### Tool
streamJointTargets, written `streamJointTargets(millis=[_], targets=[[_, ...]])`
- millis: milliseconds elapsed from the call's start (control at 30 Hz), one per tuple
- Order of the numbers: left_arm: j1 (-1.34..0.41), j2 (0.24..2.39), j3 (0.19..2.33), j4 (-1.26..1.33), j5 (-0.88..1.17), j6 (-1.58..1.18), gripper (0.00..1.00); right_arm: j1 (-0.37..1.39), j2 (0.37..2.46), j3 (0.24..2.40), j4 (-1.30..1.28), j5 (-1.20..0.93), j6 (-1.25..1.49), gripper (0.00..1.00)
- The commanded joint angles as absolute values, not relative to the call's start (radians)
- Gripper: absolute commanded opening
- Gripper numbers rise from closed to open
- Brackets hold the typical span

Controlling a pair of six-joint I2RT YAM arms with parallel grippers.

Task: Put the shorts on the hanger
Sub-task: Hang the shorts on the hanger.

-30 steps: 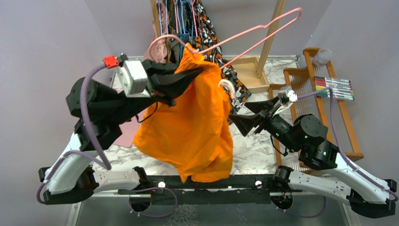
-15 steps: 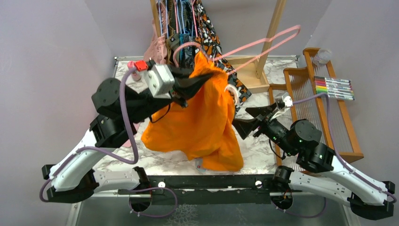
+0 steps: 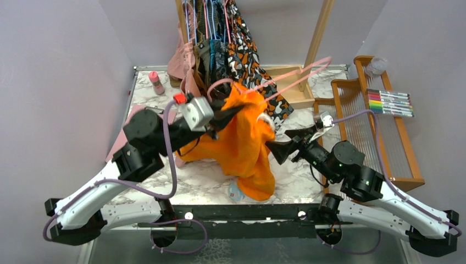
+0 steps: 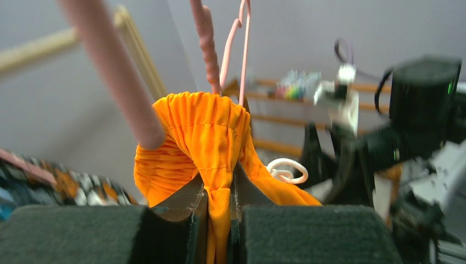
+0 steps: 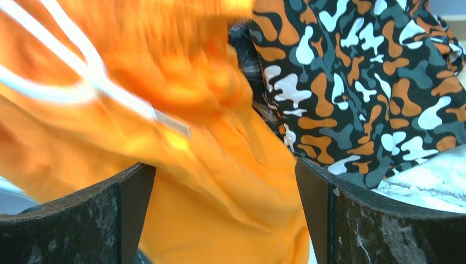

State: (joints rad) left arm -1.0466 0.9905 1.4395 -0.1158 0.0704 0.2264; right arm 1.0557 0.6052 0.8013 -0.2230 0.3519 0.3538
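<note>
The bright orange shorts (image 3: 244, 143) hang bunched over the pink wire hanger (image 3: 291, 69), their lower end trailing to the marble table. My left gripper (image 3: 228, 113) is shut on a fold of the shorts (image 4: 220, 148) near the waistband, with the pink hanger (image 4: 206, 41) rising just beyond it. The white drawstring (image 4: 286, 170) loops out on the right. My right gripper (image 3: 275, 148) stands open just right of the hanging shorts (image 5: 220, 187), whose fabric fills the space in front of its wide-apart fingers without being gripped.
A rack at the back holds a patterned orange-black-white garment (image 3: 247, 52), a dusty pink garment (image 3: 181, 63) and blue hangers. A wooden tray (image 3: 288, 82) and rack post (image 3: 319, 33) stand behind. A wooden stand with markers (image 3: 390, 102) is at right, a small bottle (image 3: 157, 82) at back left.
My left arm has carried the shorts and hanger down and toward the middle of the table; the hanger has dropped lower. The right gripper has moved slightly down.
</note>
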Motion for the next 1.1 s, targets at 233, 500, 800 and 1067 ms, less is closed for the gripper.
streamJointTargets(millis=[233,500,800,1067], targets=[[-1.043,0.376,0.896,-0.291,-0.157,-0.054,0.0,1.063,0.574,0.666,-0.262,0.372,0.445,1.0],[-1.043,0.22,0.82,-0.348,-0.111,-0.088,0.0,1.062,0.696,0.67,-0.139,0.178,0.479,0.98],[-1.043,0.368,0.971,-0.339,0.163,-0.051,0.0,1.062,0.798,0.722,0.025,0.006,0.475,0.97],[-1.043,0.509,1.219,-0.363,0.434,-0.045,0.0,1.062,0.604,0.656,0.057,-0.083,0.28,0.97]])
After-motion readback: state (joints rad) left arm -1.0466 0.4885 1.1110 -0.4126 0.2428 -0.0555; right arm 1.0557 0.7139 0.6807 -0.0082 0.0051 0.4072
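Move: The left hand still pinches one side of the shorts' waistband, one shoulder of the hanger apparently inside it; the hanger's neck is about 3 cm ahead, 3 to the right and 4 above. From the right hand, open and empty, the waistband's free side is some 4 cm ahead, 4 left and 10 up; the hanger's free end is 9 ahead, 9 right and 24 above, the camouflage shorts some 25 ahead, 5 left and slightly lower. The left hand keeps its pinch and flings the shorts and hanger down by about 17 cm while swinging left and somewhat back, fingertips tipping down, then draws farther back, up and a little right again as it turns clockwise. The right hand, wide open, sinks about 8 cm, then sweeps left and slightly back towards the free side of the waistband, turning some 20 degrees counter-clockwise and rising again beside it without closing. ##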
